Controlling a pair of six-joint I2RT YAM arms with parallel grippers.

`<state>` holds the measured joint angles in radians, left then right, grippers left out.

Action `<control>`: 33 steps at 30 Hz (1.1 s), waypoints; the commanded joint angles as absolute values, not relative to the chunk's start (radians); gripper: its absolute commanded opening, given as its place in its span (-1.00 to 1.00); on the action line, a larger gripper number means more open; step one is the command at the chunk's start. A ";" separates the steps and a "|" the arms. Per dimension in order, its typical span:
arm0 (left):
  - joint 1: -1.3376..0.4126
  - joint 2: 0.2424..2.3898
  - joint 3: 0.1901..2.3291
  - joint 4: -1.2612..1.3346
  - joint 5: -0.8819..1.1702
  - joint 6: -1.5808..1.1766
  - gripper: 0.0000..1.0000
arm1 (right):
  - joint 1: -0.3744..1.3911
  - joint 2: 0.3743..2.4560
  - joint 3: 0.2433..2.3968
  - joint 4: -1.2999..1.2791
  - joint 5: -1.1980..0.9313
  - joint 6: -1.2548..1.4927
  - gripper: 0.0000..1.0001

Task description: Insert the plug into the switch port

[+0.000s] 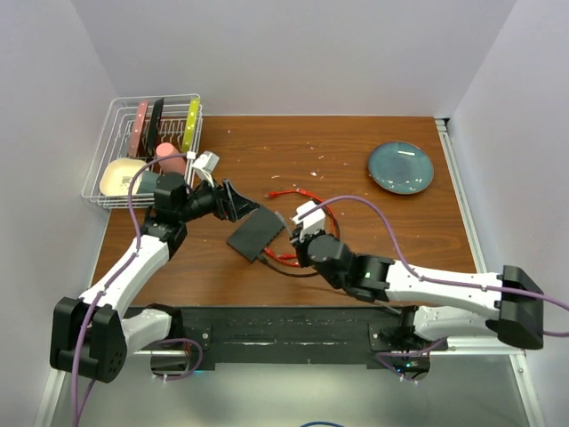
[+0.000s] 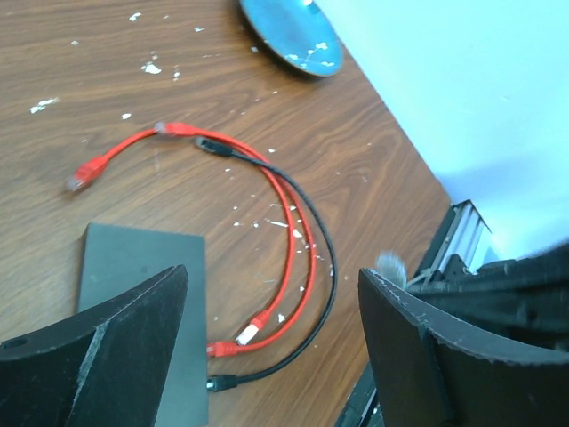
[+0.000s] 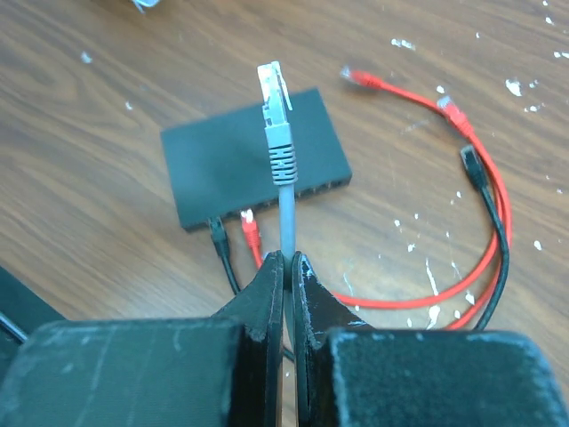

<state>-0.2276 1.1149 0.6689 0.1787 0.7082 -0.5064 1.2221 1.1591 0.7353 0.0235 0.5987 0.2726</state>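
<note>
The switch is a flat black box lying on the wooden table, also visible in the top view as the switch. Its ports run along the edge nearest my right wrist camera. A black plug and a red plug sit in that edge. My right gripper is shut on a grey cable, whose plug with a clear tip stands up above the box, apart from it. My left gripper is open just beside the switch, with nothing between its fingers.
Red and black patch cables loop on the table right of the switch. A blue-grey plate lies at the back right. A white wire dish rack with several items stands at the back left. White walls enclose the table.
</note>
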 commanded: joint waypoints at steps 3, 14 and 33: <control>-0.271 1.120 0.669 0.316 0.765 -0.595 0.64 | 1.151 1.086 0.729 0.072 0.365 0.296 -1.00; -0.368 1.128 0.726 0.288 0.738 -0.598 0.61 | 1.146 1.062 0.727 0.066 0.342 0.313 -1.00; -0.411 1.173 0.871 0.006 0.703 -0.519 -0.02 | 1.144 1.057 0.729 0.057 0.440 0.353 -1.00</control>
<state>-0.4000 1.1572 0.8078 0.0776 0.6945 -0.5529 1.1488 1.0901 0.7280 0.0307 0.3855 0.3267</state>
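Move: Ahead of the right hand's shut fingers, the held gray plug lies about 5 cm forward and 3 cm to the left, some 2 cm lower. From the left hand the same plug is roughly 7 cm to the right, 4 cm back and 4 cm lower. The switch is on the table 20 cm below that hand, 3 cm to its right and 2 cm back; the loose red plug lies 8 cm ahead and 7 cm right of it, at table level. Reaching to the right about 5 cm towards the gray plug, the left hand also draws back some 2.5 cm and climbs about 3 cm, swinging roughly 10 degrees clockwise; late on, its open fingers close to about half. The right hand keeps its grip, rises 1.5 cm early with a slight roll, then nearly holds still, presenting the plug over the switch. ##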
